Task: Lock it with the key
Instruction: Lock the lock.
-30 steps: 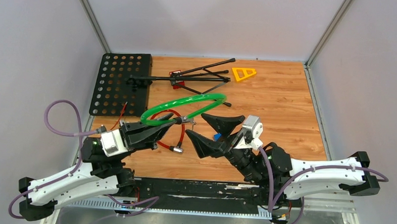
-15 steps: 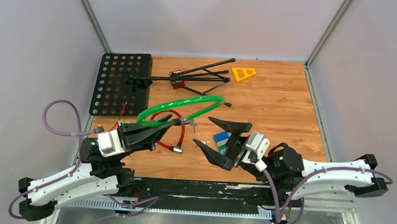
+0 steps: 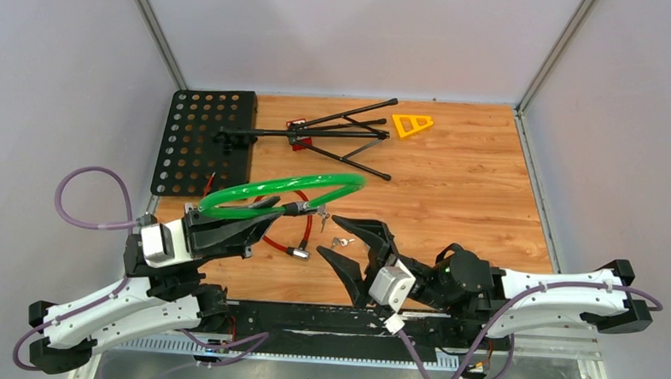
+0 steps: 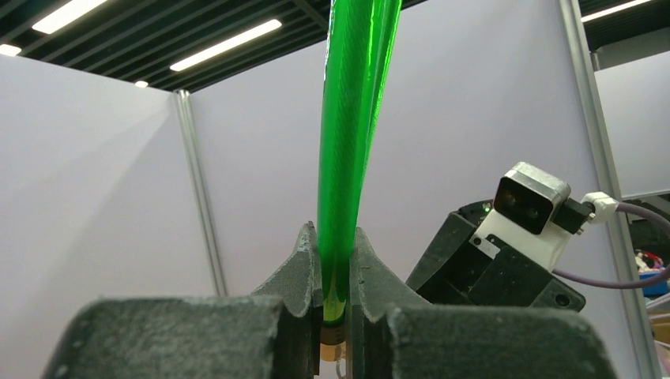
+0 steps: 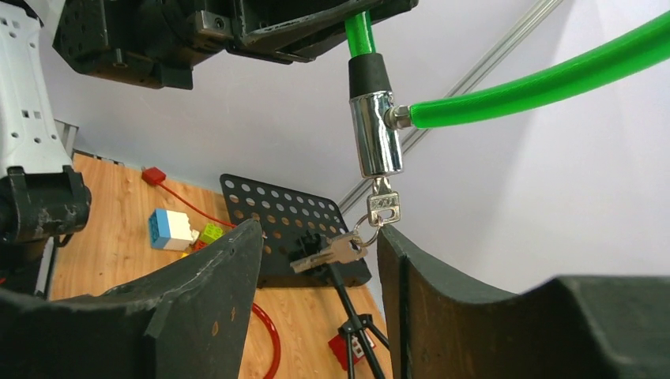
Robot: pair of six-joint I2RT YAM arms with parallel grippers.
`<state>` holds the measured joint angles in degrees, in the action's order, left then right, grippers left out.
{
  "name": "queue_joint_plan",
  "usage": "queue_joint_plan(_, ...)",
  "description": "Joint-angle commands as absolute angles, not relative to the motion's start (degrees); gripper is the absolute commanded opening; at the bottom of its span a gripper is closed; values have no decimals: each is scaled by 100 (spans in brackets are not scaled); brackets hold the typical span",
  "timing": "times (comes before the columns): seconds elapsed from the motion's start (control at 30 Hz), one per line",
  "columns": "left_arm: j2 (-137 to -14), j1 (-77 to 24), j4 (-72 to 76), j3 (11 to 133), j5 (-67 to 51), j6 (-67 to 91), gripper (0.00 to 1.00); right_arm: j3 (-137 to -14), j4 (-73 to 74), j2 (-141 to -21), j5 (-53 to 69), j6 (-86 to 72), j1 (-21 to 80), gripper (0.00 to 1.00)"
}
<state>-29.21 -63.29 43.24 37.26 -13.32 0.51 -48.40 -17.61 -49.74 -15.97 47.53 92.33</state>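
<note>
My left gripper [image 3: 282, 208] is shut on the green cable lock [image 3: 272, 191] and holds it up off the table. The left wrist view shows the green cable [image 4: 351, 118] pinched between both fingers, left gripper [image 4: 335, 237]. The chrome lock cylinder [image 5: 377, 138] hangs from the cable end. A key [image 5: 383, 205] sits in its underside, and a spare key [image 5: 332, 253] dangles from the ring. My right gripper [image 5: 320, 230] is open just below the keys, the inserted key close to its right finger. It holds nothing. From above, the right gripper [image 3: 328, 234] lies beside the cylinder [image 3: 310, 210].
A black perforated plate [image 3: 204, 137] lies at the back left, with a folded black tripod stand [image 3: 317, 133] beside it. A yellow triangle [image 3: 412, 124] sits at the back. A red cable [image 3: 279, 238] lies under the lock. Small blocks [image 5: 170, 229] rest on the wood.
The right gripper swung down toward the near edge, coming under the lock's keys with its jaws a little narrower. The left arm drew the green cable leftward.
</note>
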Motion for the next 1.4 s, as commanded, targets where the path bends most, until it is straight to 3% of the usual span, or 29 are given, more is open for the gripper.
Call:
queue_joint_plan(0.0,-2953,-6319,4825,4021,-1445,236,0,-5117,-2052,-5071,-1666,5295,9202,55)
queue_joint_plan(0.27,-2953,-6319,4834,3991,-1463,263,0,-5206,-2351,-5176,-1850,5683,9201,54)
queue_joint_plan(0.67,-3001,-6319,4826,4017,-1643,299,0,-5315,-2324,-5401,-1965,5894,9178,38)
queue_joint_plan(0.93,-3014,-6320,4799,4012,-1696,316,0,-5244,-2357,-5428,-2030,5922,9124,39)
queue_joint_plan(1.37,-3085,-6322,4893,4008,-1759,397,0,-5168,-2303,-5333,-2005,5891,9097,27)
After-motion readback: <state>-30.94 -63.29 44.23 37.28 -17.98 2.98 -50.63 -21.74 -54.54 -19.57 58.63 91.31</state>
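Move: Just off the right fingertips, the key standing in the green lock lies about 3 cm ahead, 2 cm to the left and 2 cm above. The lock body is some 3 cm farther left and 2 cm higher than the key, about 1 cm nearer the base. A spare key on the ring hangs roughly 2 cm straight below the key. From the left hand, which holds the green cable, the key is about 7 cm to the right, 1 cm ahead and 4 cm lower. Closing from half open to about half that gap, the right fingers come round the head of the key as the hand works forward about 2 cm and ends some 1 cm higher and farther left, rising, dipping, then nearly still while it rolls and swings clockwise, each just under 10 degrees. The left hand keeps its grip beside the lock and brings it about 1 cm back and 1 cm right, towards those fingers. ##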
